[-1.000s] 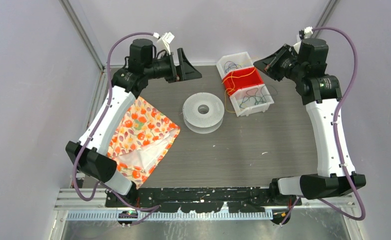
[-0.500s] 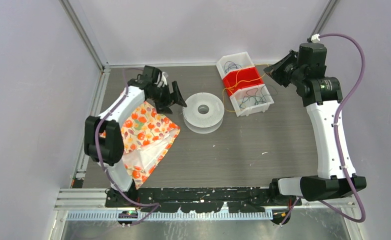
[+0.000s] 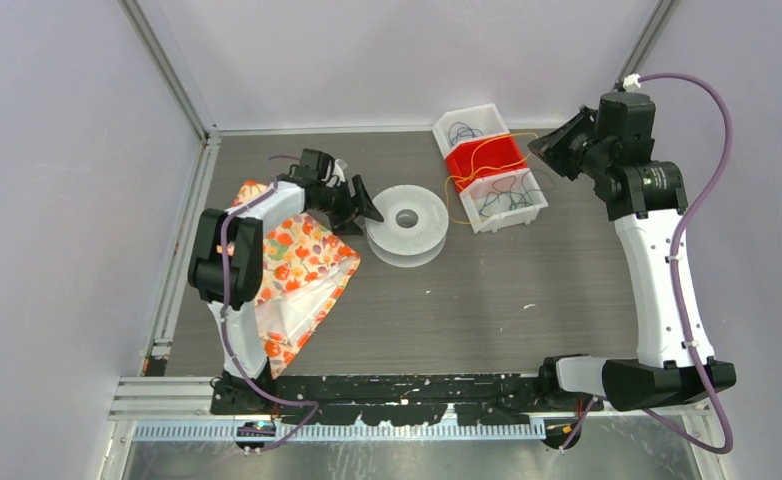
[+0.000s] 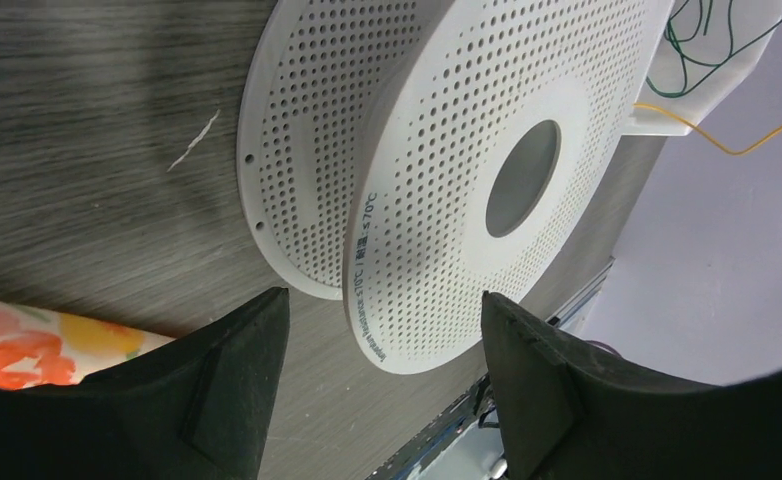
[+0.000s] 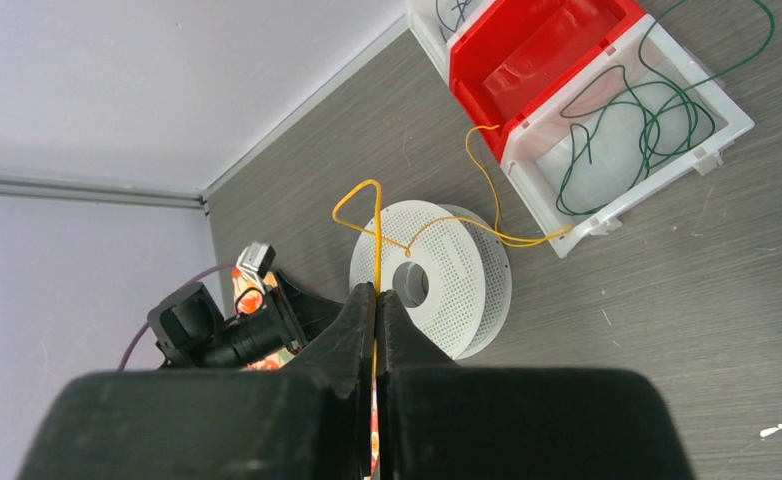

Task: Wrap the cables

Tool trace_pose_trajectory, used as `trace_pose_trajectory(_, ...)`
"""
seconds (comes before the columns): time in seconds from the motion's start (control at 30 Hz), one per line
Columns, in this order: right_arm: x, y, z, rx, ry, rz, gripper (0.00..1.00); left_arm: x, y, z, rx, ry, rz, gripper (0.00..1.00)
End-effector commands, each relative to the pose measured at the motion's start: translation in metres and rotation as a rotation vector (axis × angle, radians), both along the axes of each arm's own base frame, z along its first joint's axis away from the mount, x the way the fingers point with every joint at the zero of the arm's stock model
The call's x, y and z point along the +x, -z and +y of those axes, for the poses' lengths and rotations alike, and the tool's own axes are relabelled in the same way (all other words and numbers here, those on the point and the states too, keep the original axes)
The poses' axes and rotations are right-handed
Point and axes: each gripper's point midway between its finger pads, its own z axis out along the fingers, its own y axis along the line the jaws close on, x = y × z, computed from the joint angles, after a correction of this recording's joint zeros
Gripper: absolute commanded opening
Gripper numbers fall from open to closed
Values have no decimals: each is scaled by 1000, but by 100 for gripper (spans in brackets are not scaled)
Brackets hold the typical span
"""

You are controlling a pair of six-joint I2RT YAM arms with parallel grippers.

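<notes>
The clear perforated spool [image 3: 407,226] lies flat mid-table; it also shows in the left wrist view [image 4: 447,170] and the right wrist view [image 5: 432,275]. My left gripper [image 3: 363,202] is open, low at the spool's left edge, its jaws either side of the rim [image 4: 385,300] without touching. My right gripper [image 3: 542,145] is shut on the yellow-orange cable [image 5: 487,205] and held high [image 5: 377,295]. That cable loops over the red bin [image 3: 482,160]. Green cables [image 5: 647,130] lie in the near white bin; dark ones [image 3: 464,130] lie in the far bin.
A floral cloth [image 3: 287,270] lies left of the spool, under the left arm, and shows in the left wrist view [image 4: 27,335]. The three joined bins [image 3: 539,205] stand at the back right. Walls enclose the table on three sides.
My left arm has folded down from the back and brought its open gripper to the spool's left edge. My right gripper has drawn slightly right with the yellow cable.
</notes>
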Motion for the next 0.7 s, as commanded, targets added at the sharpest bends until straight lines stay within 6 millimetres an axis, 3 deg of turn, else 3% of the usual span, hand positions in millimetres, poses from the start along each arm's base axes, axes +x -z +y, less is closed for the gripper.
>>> trace_pose_trajectory(0.0, -6, -8, -1, 3, 3, -29, 0, 12, -17, -17, -72, 25, -77, 69)
trace_pose_trajectory(0.2, -3, -7, 3, 26, -2, -29, 1, 19, -9, -27, -47, 47, -92, 50)
trace_pose_trajectory(0.3, -2, -9, 2, 26, -1, -31, 1, 26, -20, -30, -47, 63, -115, 27)
trace_pose_trajectory(0.37, -3, -10, 2, 22, 1, -33, 1, 28, -34, -27, -25, 70, -143, 8)
trace_pose_trajectory(0.4, -4, -11, 1, 19, 3, -34, 1, 29, -44, -25, -10, 74, -168, 3)
trace_pose_trajectory(0.67, -7, -12, -3, 8, 17, -37, 1, 21, -131, -5, 259, 136, -447, 0)
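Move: My open left fingers are around the left rim of the spool's upper flange; the spool's middle is about 10 cm to the right, level fore and aft, and some 4 cm below. The white bin with the green cable lies about 34 cm right and 7 cm ahead of this hand, the flowered cloth some 18 cm left and 11 cm back. From my right hand, holding the yellow cable, the spool is about 27 cm left, 4 cm ahead and 33 cm below. With my left hand I slide about 2 cm to the right, farther over the spool's left rim, and shut the fingers on the upper flange, pinching it between the pads. Then I pull it up about 8 cm while easing a couple of centimetres forward, the wrist tipping up some 15 degrees. My right hand stays put and keeps its pinch on the yellow cable. ##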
